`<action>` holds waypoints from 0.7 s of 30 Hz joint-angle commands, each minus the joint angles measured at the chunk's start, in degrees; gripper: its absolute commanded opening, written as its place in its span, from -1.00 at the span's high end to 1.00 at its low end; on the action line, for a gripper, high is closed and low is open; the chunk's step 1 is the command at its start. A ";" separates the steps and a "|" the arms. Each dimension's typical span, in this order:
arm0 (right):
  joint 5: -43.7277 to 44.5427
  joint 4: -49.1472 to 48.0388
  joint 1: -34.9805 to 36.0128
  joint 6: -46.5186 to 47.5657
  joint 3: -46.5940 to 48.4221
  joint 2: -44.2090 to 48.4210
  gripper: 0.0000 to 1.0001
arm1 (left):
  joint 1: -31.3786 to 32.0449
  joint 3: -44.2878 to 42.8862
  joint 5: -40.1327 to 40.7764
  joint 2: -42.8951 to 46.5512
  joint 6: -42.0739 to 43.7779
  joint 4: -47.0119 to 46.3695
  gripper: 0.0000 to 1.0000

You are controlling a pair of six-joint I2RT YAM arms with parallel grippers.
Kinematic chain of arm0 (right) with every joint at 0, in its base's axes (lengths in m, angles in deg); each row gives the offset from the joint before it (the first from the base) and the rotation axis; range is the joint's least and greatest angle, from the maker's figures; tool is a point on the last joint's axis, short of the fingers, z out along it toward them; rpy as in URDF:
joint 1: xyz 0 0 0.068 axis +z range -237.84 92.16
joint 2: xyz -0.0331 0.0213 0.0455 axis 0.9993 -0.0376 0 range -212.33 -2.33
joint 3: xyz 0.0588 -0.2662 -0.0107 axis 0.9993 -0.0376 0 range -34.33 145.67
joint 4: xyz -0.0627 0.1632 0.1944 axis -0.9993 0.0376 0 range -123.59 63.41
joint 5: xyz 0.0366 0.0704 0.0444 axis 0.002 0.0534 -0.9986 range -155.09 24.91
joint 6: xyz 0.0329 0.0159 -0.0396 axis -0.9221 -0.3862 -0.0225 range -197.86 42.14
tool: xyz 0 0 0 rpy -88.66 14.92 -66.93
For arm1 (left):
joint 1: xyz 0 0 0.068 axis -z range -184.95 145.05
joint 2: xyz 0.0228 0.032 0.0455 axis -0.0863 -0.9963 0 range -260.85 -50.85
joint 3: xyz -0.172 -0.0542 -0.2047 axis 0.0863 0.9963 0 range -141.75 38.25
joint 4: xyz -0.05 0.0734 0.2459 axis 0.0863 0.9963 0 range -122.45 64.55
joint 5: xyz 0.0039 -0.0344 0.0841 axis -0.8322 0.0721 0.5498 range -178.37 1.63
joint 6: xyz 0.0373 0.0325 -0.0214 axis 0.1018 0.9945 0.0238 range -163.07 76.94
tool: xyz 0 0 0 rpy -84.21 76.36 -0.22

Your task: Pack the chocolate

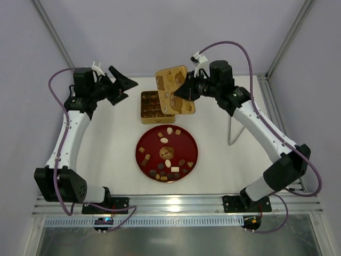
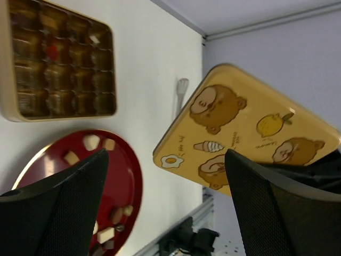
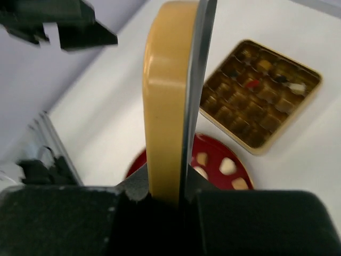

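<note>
Several chocolate pieces (image 1: 168, 163), brown, tan and cream, lie on the red round plate (image 1: 187, 141); some show in the left wrist view (image 2: 91, 142) and the right wrist view (image 3: 227, 166). Behind the plate lies the gold gridded box (image 1: 153, 104) (image 2: 57, 60) (image 3: 260, 91), uncovered. My right gripper (image 1: 183, 90) (image 3: 171, 188) is shut on the edge of a yellow bear-print lid (image 1: 171, 85) (image 2: 246, 132) (image 3: 166, 101), holding it tilted above the box's right side. My left gripper (image 1: 120, 85) (image 2: 167, 209) hangs open and empty left of the box.
A pair of thin metal tongs lies on the white table at the right. Aluminium frame rails (image 1: 176, 205) run along the near edge, and the enclosure walls close in at the back and sides.
</note>
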 commanded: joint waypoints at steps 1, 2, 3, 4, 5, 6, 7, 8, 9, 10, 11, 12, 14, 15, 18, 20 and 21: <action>-25.39 -26.36 -7.46 -25.11 -3.61 -6.07 0.92 | -0.40 -2.37 13.08 -0.34 7.80 4.22 -0.74; -26.91 -32.63 -8.36 -34.90 -6.23 -9.74 0.92 | -0.48 -2.19 15.21 -0.52 8.67 4.58 -0.74; -28.15 -37.74 -9.15 -39.00 -6.95 -11.69 0.92 | -0.48 -2.02 17.76 -0.87 10.08 5.10 -0.73; -29.20 -45.63 -9.94 -43.21 -7.31 -13.63 0.92 | -0.40 -1.84 19.78 -1.13 10.52 5.28 -0.73; -29.65 -48.75 -10.03 -46.39 -6.87 -17.91 0.92 | -0.48 -1.92 22.33 -2.35 11.14 5.37 -0.72; -29.92 -51.22 -10.04 -50.77 -5.91 -20.04 0.92 | -0.48 -1.93 23.05 -3.06 11.49 5.37 -0.70; -30.01 -53.42 -10.04 -52.03 -4.86 -22.24 0.92 | -0.40 -2.10 23.67 -3.76 11.84 5.37 -0.69; -29.83 -54.66 -10.04 -53.26 -2.85 -24.00 0.93 | -0.48 -2.28 24.37 -5.34 11.93 5.20 -0.69; -29.66 -56.32 -10.21 -56.41 -1.87 -27.76 0.92 | -0.48 -2.28 24.55 -6.05 12.11 4.50 -0.68; -29.65 -58.78 -10.12 -57.83 -0.73 -29.62 0.92 | -0.40 -2.36 24.46 -6.84 12.37 3.88 -0.68; -29.57 -60.11 -10.30 -59.50 1.46 -31.30 0.92 | -0.31 -2.28 24.55 -7.54 12.37 2.31 -0.68; -29.57 -61.86 -10.39 -62.74 2.44 -35.05 0.92 | -0.39 -2.45 24.55 -9.29 12.46 1.86 -0.67; -29.39 -66.96 -10.48 -66.62 4.80 -38.50 0.92 | -0.31 -2.98 24.55 -11.14 12.90 0.98 -0.67; -29.39 -68.98 -10.65 -68.29 5.60 -39.91 0.92 | -0.31 -3.76 24.55 -12.20 13.08 0.72 -0.67; -28.87 -71.28 -10.65 -71.47 8.33 -44.31 0.92 | -0.22 -5.00 24.73 -15.80 13.43 0.01 -0.66; -28.60 -69.27 -10.65 -69.63 9.47 -45.72 0.92 | 0.39 -5.44 24.37 -18.35 13.43 -0.69 -0.65; -28.51 -68.48 -10.65 -68.93 10.00 -46.16 0.92 | 0.66 -5.88 24.64 -19.06 14.04 -0.78 -0.64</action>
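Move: The right gripper holds the bear lid. The open chocolate box it is bound for stands about 16 cm ahead, 9 cm left and some 31 cm below. The red plate is roughly 8 cm back and 4 cm left, on the table about 33 cm down; the left gripper hangs 4 cm ahead and 18 cm left at like height. From that left gripper the box lies about 11 cm ahead, 8 cm right and 30 cm down. Swing the lid over the chocolate box with the right gripper, keeping it pinched: go forward about 15 cm, down 13 and somewhat left, with the sinking over before the last forward creep, while rolling the wrist some 60 degrees to bring the lid towards level. Lower the left gripper, still open and empty, towards the table left of the box, also forward and a little left, rolling its left side up. ##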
